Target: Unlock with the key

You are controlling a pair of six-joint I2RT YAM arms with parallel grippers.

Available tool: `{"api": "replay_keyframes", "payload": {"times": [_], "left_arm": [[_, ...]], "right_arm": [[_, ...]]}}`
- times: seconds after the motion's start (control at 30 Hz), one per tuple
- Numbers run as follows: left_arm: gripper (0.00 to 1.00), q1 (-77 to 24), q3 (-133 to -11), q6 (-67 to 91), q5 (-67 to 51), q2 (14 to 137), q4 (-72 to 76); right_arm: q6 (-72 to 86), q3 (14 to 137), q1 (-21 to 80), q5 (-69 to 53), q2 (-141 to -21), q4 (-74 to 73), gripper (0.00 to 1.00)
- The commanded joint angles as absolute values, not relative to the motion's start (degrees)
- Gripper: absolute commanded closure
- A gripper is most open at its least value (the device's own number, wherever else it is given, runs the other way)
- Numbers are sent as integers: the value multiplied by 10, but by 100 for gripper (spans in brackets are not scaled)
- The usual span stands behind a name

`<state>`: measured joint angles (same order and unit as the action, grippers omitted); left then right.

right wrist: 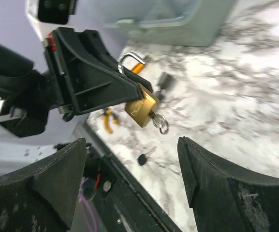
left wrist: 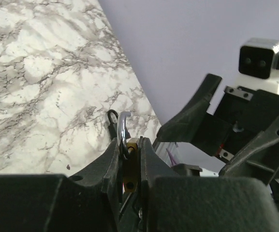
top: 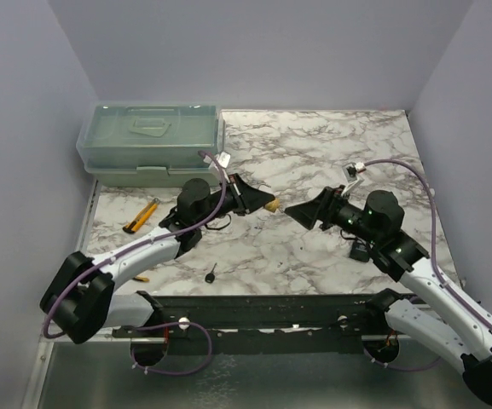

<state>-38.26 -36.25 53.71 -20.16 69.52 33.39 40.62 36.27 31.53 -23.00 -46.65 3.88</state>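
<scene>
My left gripper (top: 258,200) (left wrist: 132,145) is shut on a brass padlock (top: 271,205) (left wrist: 130,164) (right wrist: 141,107) and holds it above the table, shackle (right wrist: 131,59) up. A silver stub with a small ring (right wrist: 160,122) sticks out of the lock's underside. My right gripper (top: 295,211) (right wrist: 132,145) stands open just right of the padlock, facing it, with nothing between its fingers. A small thing (top: 211,274) (right wrist: 143,158) with a round black head lies on the marble near the front edge, apart from both grippers.
A pale green toolbox (top: 152,141) stands at the back left. A yellow utility knife (top: 141,216) and yellow-handled pliers (right wrist: 108,118) lie at the left. A small dark padlock (right wrist: 164,82) rests on the marble beyond the brass one. A black rail (top: 271,311) runs along the near edge.
</scene>
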Motion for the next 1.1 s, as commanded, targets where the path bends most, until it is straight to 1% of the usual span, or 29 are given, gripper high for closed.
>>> {"api": "replay_keyframes", "payload": {"times": [0.0, 0.1, 0.17, 0.47, 0.67, 1.07], "left_arm": [[100, -383, -423, 544, -180, 766, 343], [100, -383, -460, 552, -178, 833, 344], [100, -383, -488, 559, -185, 882, 346], [100, -378, -645, 579, -255, 1101, 349], [100, -369, -739, 601, -269, 1219, 346], [100, -362, -883, 592, -268, 1348, 278]], "right_arm": [[404, 346, 318, -47, -419, -107, 19], [420, 345, 318, 17, -401, -148, 19], [424, 345, 318, 35, -395, -165, 19], [438, 336, 318, 47, -375, -195, 20], [440, 332, 318, 52, -363, -206, 20], [440, 330, 318, 53, -351, -227, 20]]}}
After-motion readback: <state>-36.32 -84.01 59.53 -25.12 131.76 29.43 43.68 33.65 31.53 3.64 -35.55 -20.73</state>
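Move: The padlock, key still in it, is already in the left fingers; the open marble it is carried towards is roughly 19 cm ahead of that hand, 14 cm right and 24 cm below. From the left hand, the black padlock is about 31 cm right, 1 cm ahead and 25 cm below; the green box is some 35 cm ahead, 38 cm left and 18 cm below. From the empty right hand, the held padlock is about 8 cm left, 3 cm ahead and 2 cm below. Forward and down by about 17 cm each, and rightward nearly as far, the left arm sweeps the padlock towards the open tabletop, fingers staying shut on its body while the wrist tips them downward. The right hand, already open and clear of the key, backs away to its right and sinks, turning clockwise and tipping its fingers down; most of this comes early, before it eases almost to a stop. ##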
